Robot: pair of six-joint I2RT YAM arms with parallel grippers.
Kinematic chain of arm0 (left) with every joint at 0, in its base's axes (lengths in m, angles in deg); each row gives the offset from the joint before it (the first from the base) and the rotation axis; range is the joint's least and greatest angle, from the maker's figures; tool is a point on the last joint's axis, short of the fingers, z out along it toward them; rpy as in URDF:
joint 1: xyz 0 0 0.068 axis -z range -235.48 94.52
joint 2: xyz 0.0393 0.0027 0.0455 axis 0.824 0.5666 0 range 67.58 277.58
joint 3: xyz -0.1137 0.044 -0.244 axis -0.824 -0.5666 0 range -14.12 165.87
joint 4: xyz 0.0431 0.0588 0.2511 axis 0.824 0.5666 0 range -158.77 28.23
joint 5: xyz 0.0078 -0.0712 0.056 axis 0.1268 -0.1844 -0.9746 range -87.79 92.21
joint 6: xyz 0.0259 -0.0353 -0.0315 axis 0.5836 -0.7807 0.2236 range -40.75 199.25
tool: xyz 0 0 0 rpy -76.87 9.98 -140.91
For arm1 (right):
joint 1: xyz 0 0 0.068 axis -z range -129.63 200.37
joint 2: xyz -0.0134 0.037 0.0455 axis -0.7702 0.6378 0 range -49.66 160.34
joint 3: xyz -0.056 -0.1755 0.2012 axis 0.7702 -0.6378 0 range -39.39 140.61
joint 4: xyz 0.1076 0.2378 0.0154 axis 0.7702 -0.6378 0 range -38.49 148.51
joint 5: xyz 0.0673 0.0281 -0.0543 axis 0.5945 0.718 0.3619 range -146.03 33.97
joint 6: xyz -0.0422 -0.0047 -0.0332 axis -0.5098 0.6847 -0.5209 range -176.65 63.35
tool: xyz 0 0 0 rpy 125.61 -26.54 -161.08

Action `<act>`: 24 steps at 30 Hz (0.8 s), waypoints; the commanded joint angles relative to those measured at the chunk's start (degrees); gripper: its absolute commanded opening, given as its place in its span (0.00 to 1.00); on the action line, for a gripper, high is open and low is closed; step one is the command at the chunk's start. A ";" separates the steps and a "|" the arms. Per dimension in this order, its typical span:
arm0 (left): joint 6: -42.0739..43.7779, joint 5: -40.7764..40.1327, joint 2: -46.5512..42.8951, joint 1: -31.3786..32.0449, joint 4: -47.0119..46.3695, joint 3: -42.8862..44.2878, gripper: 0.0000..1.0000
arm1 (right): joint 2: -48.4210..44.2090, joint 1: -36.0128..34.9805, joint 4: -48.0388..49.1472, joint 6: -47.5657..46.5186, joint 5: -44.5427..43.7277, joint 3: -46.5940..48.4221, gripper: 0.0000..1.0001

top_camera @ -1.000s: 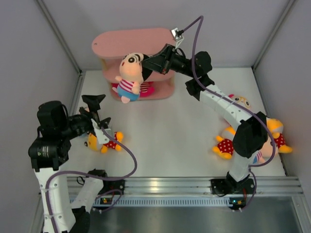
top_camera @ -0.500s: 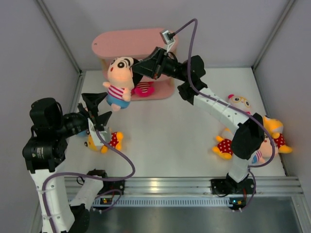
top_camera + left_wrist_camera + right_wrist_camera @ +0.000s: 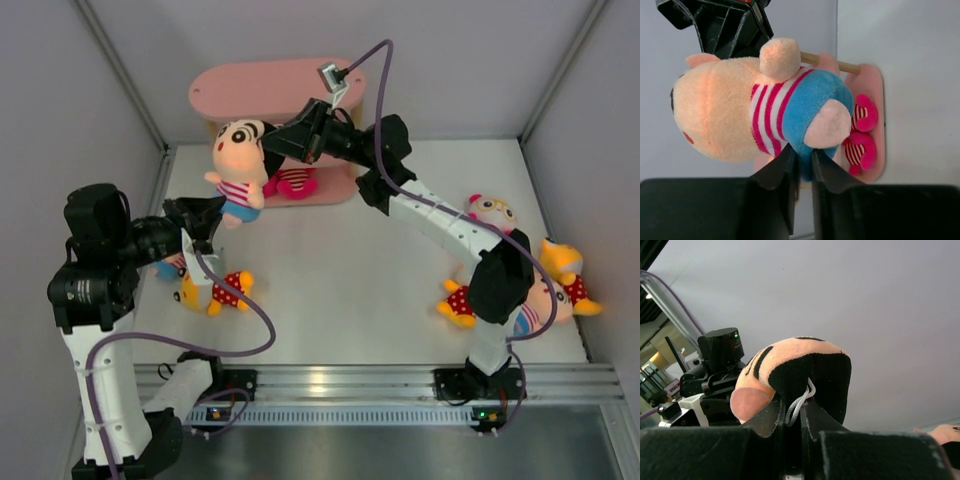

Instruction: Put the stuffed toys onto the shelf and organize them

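A peach-headed stuffed toy (image 3: 240, 160) with a striped shirt and blue bottom hangs in the air in front of the pink shelf (image 3: 270, 85). My right gripper (image 3: 268, 148) is shut on the black hair of its head (image 3: 805, 365), with the grey loop between the fingers. My left gripper (image 3: 220, 213) comes from below and is shut on the toy's blue bottom (image 3: 812, 105). In the left wrist view the jaws (image 3: 803, 157) pinch the blue cloth. A pink red-striped toy (image 3: 292, 182) lies on the shelf's lowest board (image 3: 875, 90).
A yellow toy in red polka dots (image 3: 215, 292) lies on the table under my left arm. Several more toys lie at the right: a pink-white one (image 3: 492, 212) and yellow ones (image 3: 455, 300), (image 3: 565, 265). Grey walls close in the table on three sides.
The right arm carried the peach-headed toy left, away from the shelf front. The left gripper, open a second ago, rose to the toy and closed on its blue bottom.
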 commanded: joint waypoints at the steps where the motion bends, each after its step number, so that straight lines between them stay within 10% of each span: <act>1: 2.57 2.86 0.88 0.12 -0.62 2.26 0.14 | 0.48 -1.84 4.15 1.33 -0.67 3.60 0.00; 7: 0.81 0.59 2.38 0.12 -0.70 4.63 0.00 | 1.10 -1.66 1.96 0.64 -0.93 4.12 0.01; 12: -17.63 -11.34 6.86 0.21 -17.46 8.50 0.00 | -3.37 1.41 -10.60 -8.58 -7.51 -0.25 0.56; 15: -21.33 -14.88 8.53 0.21 -26.59 8.76 0.00 | -6.45 4.22 -13.95 -13.68 -11.03 -4.56 0.66; 24: -24.24 -25.87 21.71 0.21 -30.14 20.96 0.00 | -20.42 7.30 -30.13 -30.74 -21.84 -13.61 0.74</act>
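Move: The boy toy hangs upright from the right fingers, its middle about 3 cm ahead, 4 cm right and 5 cm above the left hand. From the left hand the shelf's top board is some 27 cm ahead, 11 cm right and 8 cm lower, and the yellow toy lies about 9 cm left, 40 cm down, level fore and aft. From the right hand, the boy toy's middle is 3 cm back, 5 cm left and 5 cm down. Left pinches the boy toy's leg; right releases, retreating forward-right; left carries it about 14 cm forward and up. ##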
